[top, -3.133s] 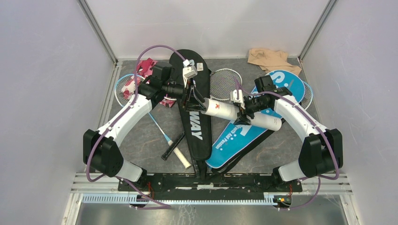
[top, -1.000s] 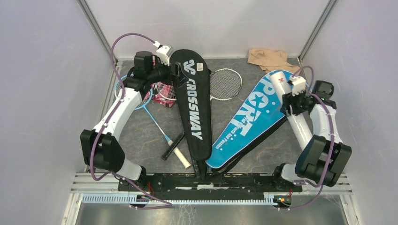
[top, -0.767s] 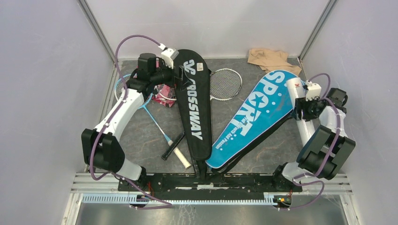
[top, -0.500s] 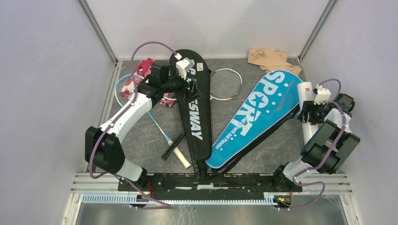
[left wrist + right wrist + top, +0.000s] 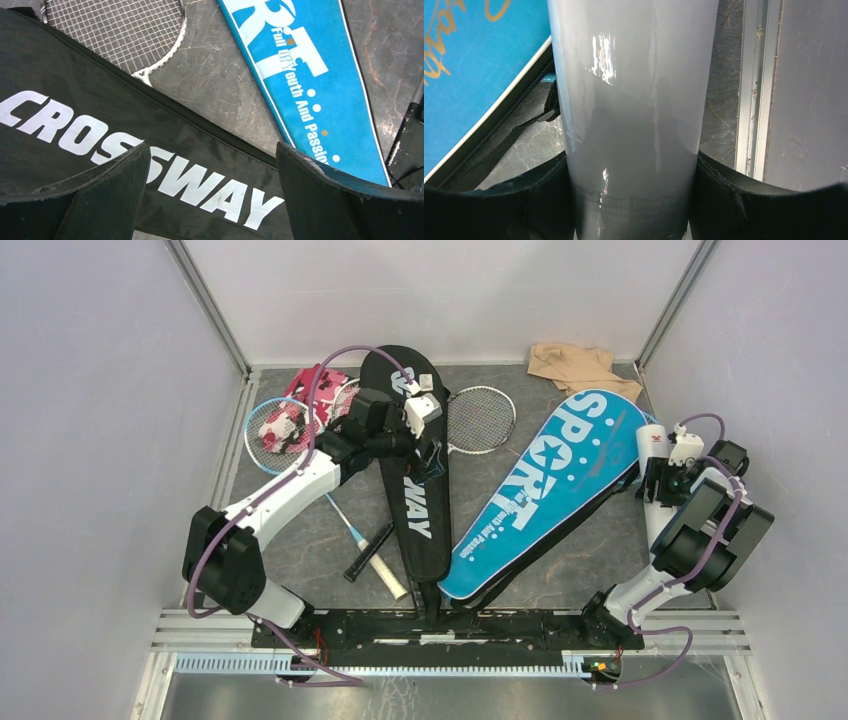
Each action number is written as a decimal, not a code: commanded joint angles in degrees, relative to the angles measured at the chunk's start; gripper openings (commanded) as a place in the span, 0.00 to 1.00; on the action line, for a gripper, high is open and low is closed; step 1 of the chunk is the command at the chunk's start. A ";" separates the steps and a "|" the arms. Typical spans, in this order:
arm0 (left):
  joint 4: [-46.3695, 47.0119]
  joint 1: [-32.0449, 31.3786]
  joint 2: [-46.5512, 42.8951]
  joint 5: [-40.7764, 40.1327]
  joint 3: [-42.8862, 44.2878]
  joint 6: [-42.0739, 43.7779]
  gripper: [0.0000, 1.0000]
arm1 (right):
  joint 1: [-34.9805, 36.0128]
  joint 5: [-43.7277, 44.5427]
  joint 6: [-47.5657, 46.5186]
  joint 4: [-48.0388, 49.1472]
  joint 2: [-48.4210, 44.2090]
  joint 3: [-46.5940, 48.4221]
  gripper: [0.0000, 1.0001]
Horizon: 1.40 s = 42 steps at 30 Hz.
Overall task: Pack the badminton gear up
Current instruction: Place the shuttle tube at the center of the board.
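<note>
The white tube (image 5: 652, 445) lies along the right edge of the mat, and my right gripper (image 5: 661, 483) is shut on it. In the right wrist view the tube (image 5: 634, 100) fills the gap between both fingers of the gripper (image 5: 634, 200). Beside it lies the blue "SPORT" cover (image 5: 545, 495). My left gripper (image 5: 428, 455) hovers open and holding nothing over the black "CROSSWAY" cover (image 5: 420, 525), whose white lettering (image 5: 165, 175) shows between the fingers (image 5: 320, 195). One racket head (image 5: 480, 420) lies between the covers. A blue-framed racket (image 5: 275, 430) lies at the left.
A pink camouflage cloth (image 5: 310, 390) lies under the left racket's head, and a beige cloth (image 5: 575, 365) sits at the back right. Two racket handles (image 5: 372, 558) lie on the mat left of the black cover. An aluminium rail (image 5: 751, 90) and the wall stand close to the tube.
My right arm has carried the tube from over the blue cover out to the right edge. The left arm has opened its gripper above the black cover.
</note>
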 commanded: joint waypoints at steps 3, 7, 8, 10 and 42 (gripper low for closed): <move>1.42 0.27 -2.95 -3.38 -0.98 3.39 1.00 | -0.09 -1.74 1.98 5.08 0.53 1.56 0.66; 1.63 0.26 -3.51 -4.34 -1.38 3.85 1.00 | -0.11 -0.52 1.31 5.36 -0.47 1.30 0.72; 1.61 0.28 -3.64 -4.57 -1.43 3.82 1.00 | -0.09 -0.28 1.19 5.25 -0.64 1.29 0.73; 1.59 0.28 -3.90 -4.75 -1.48 3.91 1.00 | -0.17 0.12 1.35 5.17 -1.01 1.00 0.75; 2.08 0.29 -5.76 -3.82 -1.74 3.45 1.00 | -5.59 -5.98 27.89 11.49 -16.98 -18.22 0.98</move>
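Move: The right hand still grips the shuttle tube, close to the floor beside the side rail, which runs some 8 cm to its right and level with it. The tube's set-down spot on bare floor is centred about 10 cm back and 8 cm left. The middle of the blue SPORT bag lies about 27 cm left and 1 cm back; the tan cloth is roughly 32 cm ahead and 18 cm left. From the left hand, the spot lies about 51 cm right, 13 cm back and 17 cm below. The right hand, keeping low with the tube between its fingers, eases very slightly forward and then swings it left, away from the side rail and towards the blue bag, and on back towards the base, ending about 5 cm left and 4 cm back. On the way the wrist turns some 20 degrees clockwise and rolls its left side up by nearly as much, and at the end the fingers open wide and let go of the tube, staying astride it. ##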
